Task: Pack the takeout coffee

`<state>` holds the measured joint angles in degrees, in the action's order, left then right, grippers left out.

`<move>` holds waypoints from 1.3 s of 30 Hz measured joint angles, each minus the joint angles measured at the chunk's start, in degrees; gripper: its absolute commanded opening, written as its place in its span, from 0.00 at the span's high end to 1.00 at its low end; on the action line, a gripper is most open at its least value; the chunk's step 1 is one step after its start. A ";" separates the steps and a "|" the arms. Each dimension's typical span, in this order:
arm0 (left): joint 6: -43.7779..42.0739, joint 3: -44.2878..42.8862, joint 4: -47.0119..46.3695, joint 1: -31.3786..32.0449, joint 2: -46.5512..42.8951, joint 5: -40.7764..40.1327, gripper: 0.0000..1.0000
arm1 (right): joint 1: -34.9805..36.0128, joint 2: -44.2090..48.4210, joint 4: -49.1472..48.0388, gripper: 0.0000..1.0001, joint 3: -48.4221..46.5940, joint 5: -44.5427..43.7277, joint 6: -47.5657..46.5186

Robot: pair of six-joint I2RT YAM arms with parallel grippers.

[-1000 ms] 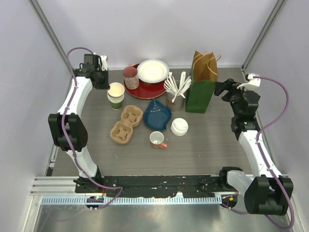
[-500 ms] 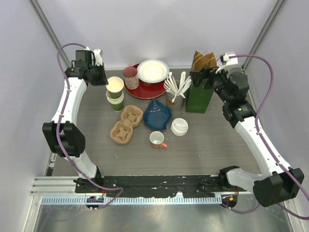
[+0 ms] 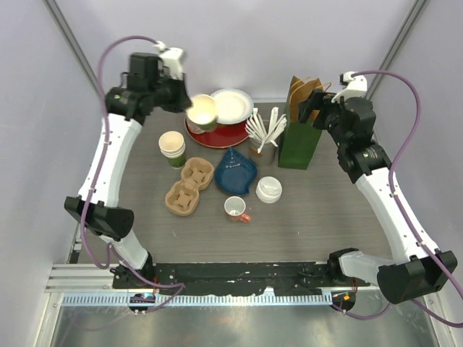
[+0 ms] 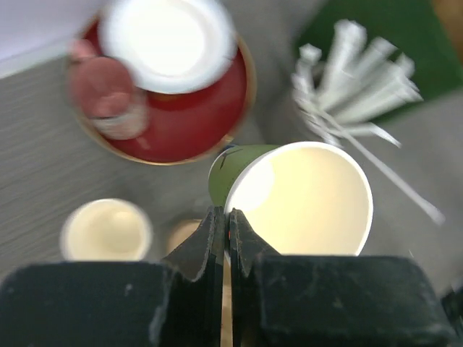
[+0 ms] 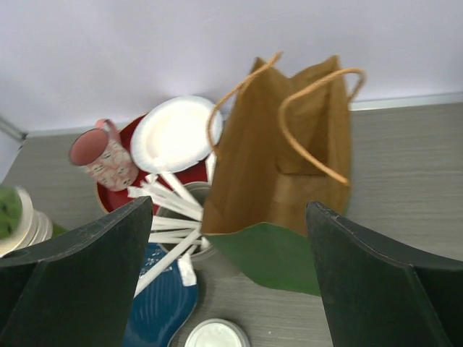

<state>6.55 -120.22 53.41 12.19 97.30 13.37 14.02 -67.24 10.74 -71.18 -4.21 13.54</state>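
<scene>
A green paper cup (image 4: 304,195) with a cream inside hangs tilted in the air, and my left gripper (image 4: 228,213) is shut on its rim. In the top view this cup (image 3: 202,110) is over the left edge of the red tray (image 3: 217,136). A stack of more green cups (image 3: 172,147) stands on the table below and to the left. White lids (image 3: 268,189) lie stacked near the middle. My right gripper (image 5: 230,206) is open, high above the green and brown paper bag (image 5: 289,166), holding nothing.
A cardboard cup carrier (image 3: 188,186), a blue dish (image 3: 235,172) and a white mug with a pink handle (image 3: 236,208) sit mid-table. A tin of white wrapped sticks (image 3: 266,134) stands beside the bag (image 3: 300,141). A white plate (image 3: 231,105) and a pink cup (image 5: 101,155) rest on the tray.
My left gripper has lifted one cup off the stack and carried it up and right over the red tray. My right gripper swung in above the bag and opened a little wider.
</scene>
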 measured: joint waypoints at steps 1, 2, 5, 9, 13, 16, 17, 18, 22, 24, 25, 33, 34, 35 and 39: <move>-0.59 0.00 0.85 3.67 0.00 0.63 0.94 | -0.46 0.00 1.09 0.09 -0.66 -0.87 0.28; -1.14 0.04 1.62 7.08 0.11 1.29 0.94 | -1.38 -0.02 2.54 0.09 -1.53 -1.70 0.68; -3.21 0.26 3.28 17.18 1.29 2.67 0.94 | -7.21 -0.13 6.91 0.09 -3.87 -3.30 2.40; -6.43 0.26 4.09 27.91 4.70 3.98 0.94 | -16.28 0.20 10.32 0.10 -4.26 -4.48 4.68; -8.33 1.88 3.39 36.26 9.68 5.88 0.94 | -17.73 1.73 13.57 0.09 -4.26 -4.85 5.07; -8.31 6.62 1.55 40.46 11.98 6.34 0.94 | -17.22 3.65 15.13 0.09 -4.26 -3.96 4.98; -8.13 8.17 1.09 41.27 12.37 6.29 0.94 | -17.22 4.28 15.26 0.09 -4.26 -3.58 4.98; -7.58 10.16 0.70 42.23 12.79 6.25 0.94 | -17.25 4.83 15.39 0.09 -4.26 -3.19 4.98; -6.29 14.43 -1.20 43.95 13.44 5.70 0.94 | -17.25 7.39 15.67 0.10 -4.09 1.07 5.05; -5.49 16.28 -3.48 44.30 13.44 5.42 0.94 | -17.25 8.33 15.72 0.10 -3.63 3.37 5.05; -5.22 17.40 -4.72 44.41 13.46 5.38 0.94 | -17.25 8.90 15.72 0.10 -3.21 4.42 5.03; -4.61 22.16 -10.32 44.48 13.75 4.98 0.94 | -17.20 11.93 16.55 0.10 -0.90 7.74 4.79; -4.68 22.84 -10.93 44.48 13.75 4.85 0.93 | -17.20 12.13 16.52 0.09 -0.57 8.13 4.74; -4.98 23.82 -11.72 44.48 13.75 4.72 0.93 | -17.20 12.24 16.55 0.09 -0.22 8.46 4.63; -5.99 26.53 -13.64 44.48 13.99 4.57 0.89 | -17.20 12.66 16.98 0.08 1.75 10.78 3.02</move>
<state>0.56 -93.69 39.77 56.66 111.28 17.93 -3.18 -54.59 27.73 -69.43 6.57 16.56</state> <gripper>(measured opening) 0.084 0.917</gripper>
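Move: The paper cup is already pinched by its rim in my left hand. Its place is a bare patch of table about 26 cm back, 31 cm right and 30 cm below that hand. The white mug stands about 14 cm left of that patch and 7 cm farther out; the lids stand 14 cm beyond it. From my right hand the patch is about 26 cm back and 12 cm left, and the paper bag is just ahead and below. Keeping the cup's rim pinched, my left hand swings right and back in a quick arc, then sinks to the bare patch: some 28 cm right, 22 cm back and 25 cm down, the wrist turning about 50 degrees clockwise and tipping down. As it settles, the squeeze slackens. My open right hand goes right, away from the bag, then draws back and partly left again. ##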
